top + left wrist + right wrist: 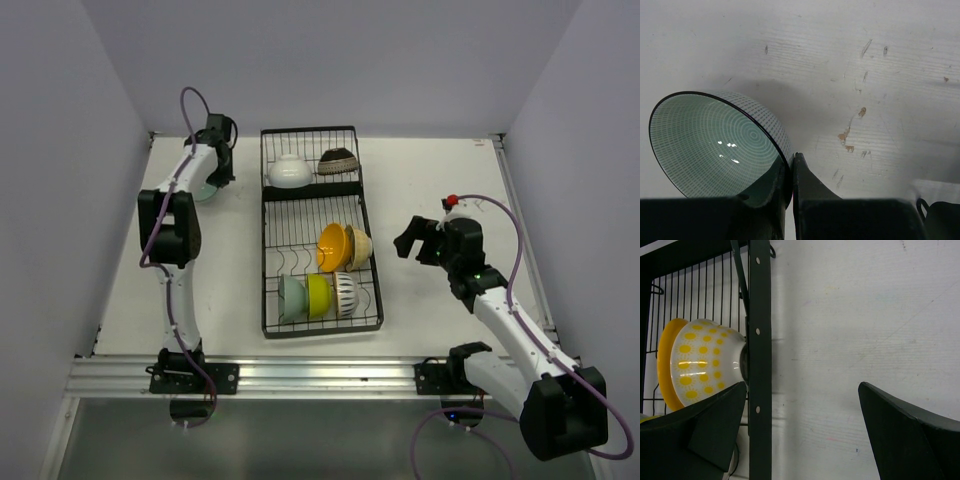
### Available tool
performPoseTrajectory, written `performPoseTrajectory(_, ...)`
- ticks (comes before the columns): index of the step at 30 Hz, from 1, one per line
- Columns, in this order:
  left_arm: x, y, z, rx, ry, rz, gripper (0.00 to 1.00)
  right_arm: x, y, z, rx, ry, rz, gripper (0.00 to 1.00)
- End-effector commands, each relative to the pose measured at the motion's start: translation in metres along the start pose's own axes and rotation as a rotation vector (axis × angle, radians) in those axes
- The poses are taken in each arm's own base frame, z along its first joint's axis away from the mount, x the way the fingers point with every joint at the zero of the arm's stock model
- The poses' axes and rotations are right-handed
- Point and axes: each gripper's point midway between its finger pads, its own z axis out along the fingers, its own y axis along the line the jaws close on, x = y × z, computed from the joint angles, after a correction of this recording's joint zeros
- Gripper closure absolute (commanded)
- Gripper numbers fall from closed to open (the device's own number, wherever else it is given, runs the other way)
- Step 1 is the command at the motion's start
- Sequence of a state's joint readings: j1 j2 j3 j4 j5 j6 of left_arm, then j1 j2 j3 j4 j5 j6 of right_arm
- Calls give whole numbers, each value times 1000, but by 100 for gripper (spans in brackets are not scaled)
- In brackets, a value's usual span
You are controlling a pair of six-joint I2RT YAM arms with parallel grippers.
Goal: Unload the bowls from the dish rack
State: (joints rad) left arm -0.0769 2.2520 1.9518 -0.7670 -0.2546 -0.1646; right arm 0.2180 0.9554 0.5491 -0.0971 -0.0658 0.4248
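Observation:
The black wire dish rack [272, 225] lies in the middle of the table. Its small far section holds a white bowl [289, 170] and a dark brown patterned bowl [338, 160]. In the larger section stand an orange bowl [329, 247], a cream bowl [359, 246], a pale green bowl [291, 298], a yellow-green bowl [318, 295] and a black-striped white bowl [345, 293]. Left of the rack, my left gripper [212, 175] [792, 161] is shut on the rim of another pale green bowl [715, 145] [207, 191], tilted low over the table. My right gripper [408, 238] [802, 390] stands open, empty over the table to the right of the rack.
White walls close in the table on the left, far and right sides. A metal rail [320, 375] with both arm bases runs along the near edge. The tabletop [855, 135] right of the held bowl shows brown chips and scratches.

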Motion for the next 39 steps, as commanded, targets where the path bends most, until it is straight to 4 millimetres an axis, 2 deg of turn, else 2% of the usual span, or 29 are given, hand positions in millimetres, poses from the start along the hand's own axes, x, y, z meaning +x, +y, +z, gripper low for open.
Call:
performPoseTrajectory(1,-10,10,2,-23,-33,-17,92,-14,3,0,3,-41,-20,2)
performPoseTrajectory(9,0,9,9,-28,-13,-10,91,-14,3,0,3,-40,-21,1)
performPoseTrajectory(11,1,10,10,-28,-10,-12,84,-13,3,0,4,-39,-23,1)
performPoseTrajectory(14,-1,9,7,-16,-20,-14,69,-14,3,0,3,-40,-21,2)
performPoseTrajectory(15,-2,7,7,-10,-23,-16,62,-14,3,0,3,-40,-22,1)
performPoseTrajectory(18,-3,6,4,-2,-25,-18,52,-15,3,0,4,-43,-21,1)
performPoseTrajectory(22,-9,8,-7,5,-48,-26,45,-13,2,0,6,-41,-22,1)
performPoseTrajectory(29,-37,15,-50,19,-153,-57,38,-11,3,0,3,-35,-20,2)
performPoseTrajectory(35,-55,37,-99,-31,-240,-74,36,-9,2,2,5,-26,-19,1)
performPoseTrajectory(36,-62,41,-120,-21,-283,-90,36,-8,2,3,4,-20,-18,2)
performPoseTrajectory(37,-63,37,-130,19,-301,-96,36,-9,2,3,5,-21,-18,2)
performPoseTrajectory(38,-54,33,-133,46,-294,-97,36,-9,2,3,6,-19,-18,1)
performPoseTrajectory(39,-59,35,-158,75,-352,-115,35,-9,2,3,7,-18,-17,1)
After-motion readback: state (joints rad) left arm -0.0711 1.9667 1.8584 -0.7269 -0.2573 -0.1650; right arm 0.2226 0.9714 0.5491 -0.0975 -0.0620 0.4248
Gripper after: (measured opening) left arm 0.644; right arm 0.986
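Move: The light green bowl is already pinched by the rim in my left hand; its middle lies about 5 cm to the left, 1 cm ahead and 3 cm below, just over the bare table. The rack's left rail is some 12 cm to the right, level with my fingers; the white bowl sits about 18 cm right and 3 cm ahead, the brown bowl roughly 29 cm right and 5 cm ahead. From my right hand the green bowl is about 52 cm left and 23 cm ahead, 10 cm lower. With my left hand I ease the green bowl down another 1.5 cm to the table and hold there while the fingers spread to well over half open, letting go of its right-hand rim. Then I rise straight up, away from the bowl, some 13 cm and quickening, the fingertips tipping forward and up by about 15 degrees. ##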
